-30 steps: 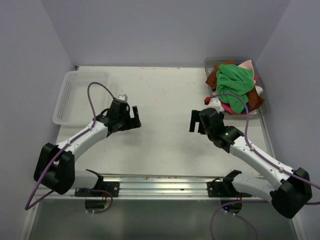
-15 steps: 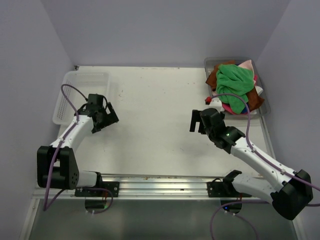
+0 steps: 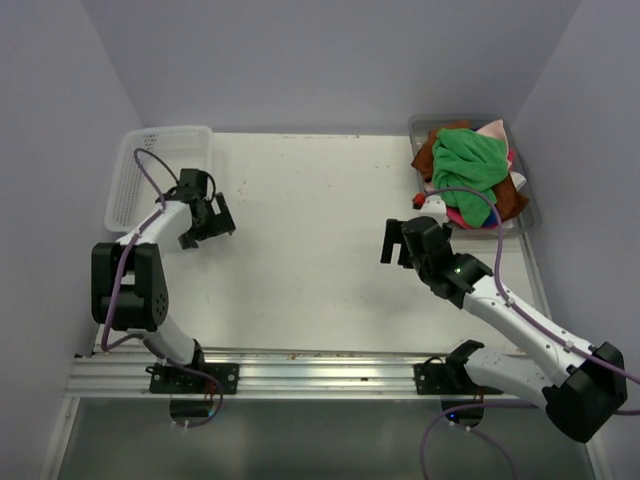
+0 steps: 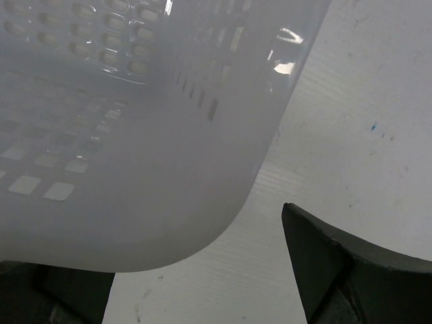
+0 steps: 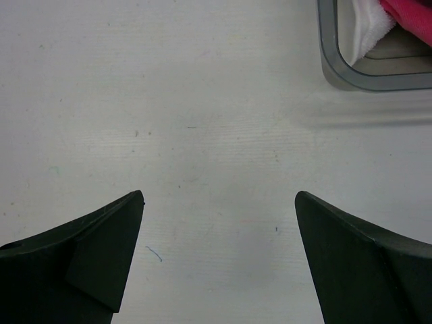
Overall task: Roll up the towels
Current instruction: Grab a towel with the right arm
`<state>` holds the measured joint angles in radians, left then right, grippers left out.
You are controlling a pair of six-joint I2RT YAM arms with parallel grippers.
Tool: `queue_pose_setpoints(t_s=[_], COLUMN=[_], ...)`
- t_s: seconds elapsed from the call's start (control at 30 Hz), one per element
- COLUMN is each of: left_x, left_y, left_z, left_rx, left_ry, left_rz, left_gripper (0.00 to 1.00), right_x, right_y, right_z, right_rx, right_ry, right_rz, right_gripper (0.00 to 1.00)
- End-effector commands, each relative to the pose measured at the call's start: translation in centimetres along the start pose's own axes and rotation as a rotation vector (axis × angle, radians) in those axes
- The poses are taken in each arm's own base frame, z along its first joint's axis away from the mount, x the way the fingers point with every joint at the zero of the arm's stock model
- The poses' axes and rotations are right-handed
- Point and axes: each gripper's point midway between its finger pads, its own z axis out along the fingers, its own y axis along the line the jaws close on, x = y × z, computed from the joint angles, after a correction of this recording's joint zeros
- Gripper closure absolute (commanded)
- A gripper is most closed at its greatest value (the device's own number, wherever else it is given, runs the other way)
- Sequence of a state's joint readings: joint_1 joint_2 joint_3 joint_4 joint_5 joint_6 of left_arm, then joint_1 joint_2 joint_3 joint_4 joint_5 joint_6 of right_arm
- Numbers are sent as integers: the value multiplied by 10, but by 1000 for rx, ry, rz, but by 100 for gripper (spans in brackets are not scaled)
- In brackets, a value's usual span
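The towels lie heaped in the clear grey tray [image 3: 529,212] at the back right: a bright green towel [image 3: 468,160] on top, a rust brown one [image 3: 428,150], a pale pink one [image 3: 492,130] and a magenta one [image 3: 460,214] beneath. In the right wrist view the tray's corner [image 5: 329,62] shows a white towel [image 5: 370,25] and the magenta towel [image 5: 408,13]. My right gripper [image 3: 400,241] [image 5: 219,202] hangs open over bare table, left of the tray. At the far left, my left gripper [image 3: 206,222] [image 4: 192,273] stands open against the basket's near right corner, holding nothing.
The white mesh plastic basket [image 3: 135,190] stands at the back left, and its rounded corner [image 4: 202,202] fills the left wrist view, hiding part of the left finger. Grey walls close in the table on three sides. A metal rail [image 3: 320,365] runs along the near edge.
My left arm has swung left from the table's middle to the basket, folding back on itself. The basket has shifted a little toward the back wall. The right arm has hardly moved.
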<state>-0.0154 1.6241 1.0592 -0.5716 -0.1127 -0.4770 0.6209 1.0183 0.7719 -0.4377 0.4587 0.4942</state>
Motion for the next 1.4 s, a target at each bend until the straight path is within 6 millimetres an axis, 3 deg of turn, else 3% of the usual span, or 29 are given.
queue_pose_setpoints(t_s=[0.0, 0.1, 0.13, 0.2, 0.37, 0.4, 0.47, 0.57, 0.73, 0.8, 0.9, 1.0, 1.03, 1.1, 1.13, 1.17, 1.2, 1.23, 1.37], left_x=[-42, -63, -69, -83, -98, -98, -102, -99, -65, -48, -33, -25, -23, -14, -10, -5, -4, -2, 2], left_y=[-5, -6, -6, -6, -17, -19, -25, -42, -82, -96, -106, -107, -109, -113, -115, -115, -114, -113, -108], left_z=[-5, -6, -6, -5, -1, -3, -14, -40, -81, -98, -119, -138, -142, -149, -153, -152, -152, -153, -152], left_rx=[-13, -42, -48, -71, -49, -40, -26, -17, 67, 144, 228, 287, 309, 369, 395, 398, 401, 403, 393], left_ry=[-101, -149, -164, -190, -194, -191, -214, -259, -276, -283, -291, -310, -312, -303, -294, -286, -284, -285, -283], left_rz=[23, 24, 26, 34, 56, 60, 81, 147, 245, 260, 278, 281, 283, 290, 296, 297, 298, 299, 297], left_gripper=[0, 1, 1, 0, 1, 0, 1, 1, 0, 0, 0, 1, 0, 1, 1, 0, 0, 0, 1], right_x=[-26, -34, -45, -56, -102, -104, -118, -132, -153, -149, -152, -160, -163, -170, -173, -178, -181, -184, -202], right_y=[-7, -21, -20, -40, -71, -86, -95, -112, -134, -137, -159, -166, -165, -165, -164, -161, -160, -158, -149], right_z=[-6, 0, 0, 10, 25, 29, 41, 62, 91, 110, 130, 147, 151, 158, 160, 161, 160, 158, 134], right_rx=[60, 136, 127, 178, 270, 314, 352, 369, 354, 359, 389, 378, 369, 354, 340, 320, 312, 303, 250], right_ry=[-65, -50, -53, -36, -38, -19, -15, -2, 8, 36, 37, 7, -4, -27, -36, -51, -56, -63, -121], right_rz=[29, 27, 44, 94, 192, 216, 250, 319, 430, 444, 500, 540, 545, 547, 538, 538, 537, 539, 546], right_gripper=[1, 1, 1, 1, 1, 2, 2, 4, 6, 8, 11, 23, 38, 51, 68, 74, 93, 100, 100])
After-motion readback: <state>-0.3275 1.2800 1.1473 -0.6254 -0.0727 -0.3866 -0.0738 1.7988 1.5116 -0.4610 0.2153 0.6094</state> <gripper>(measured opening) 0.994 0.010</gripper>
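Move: Ahead and to the right of the right hand, the green towel's middle lies about 19 cm forward and 15 cm right, some 3 cm below the hand. The left brown towel is 22 cm ahead and 6 cm right of that hand, the magenta towel about 6 cm ahead and 12 cm right, both lower. The white basket's middle lies roughly 11 cm ahead and 11 cm left of the left hand, at about its height. Reaching forward some 20 cm and right about 18 cm in an arc, the right hand rises over the bin's near side, turns about 35 degrees clockwise and sinks; its open fingers shut, pinching the green towel, then edge up. The left hand first pushes the white basket forward, travelling 7 cm, then leaves it, going right, up and back, still wide open. ##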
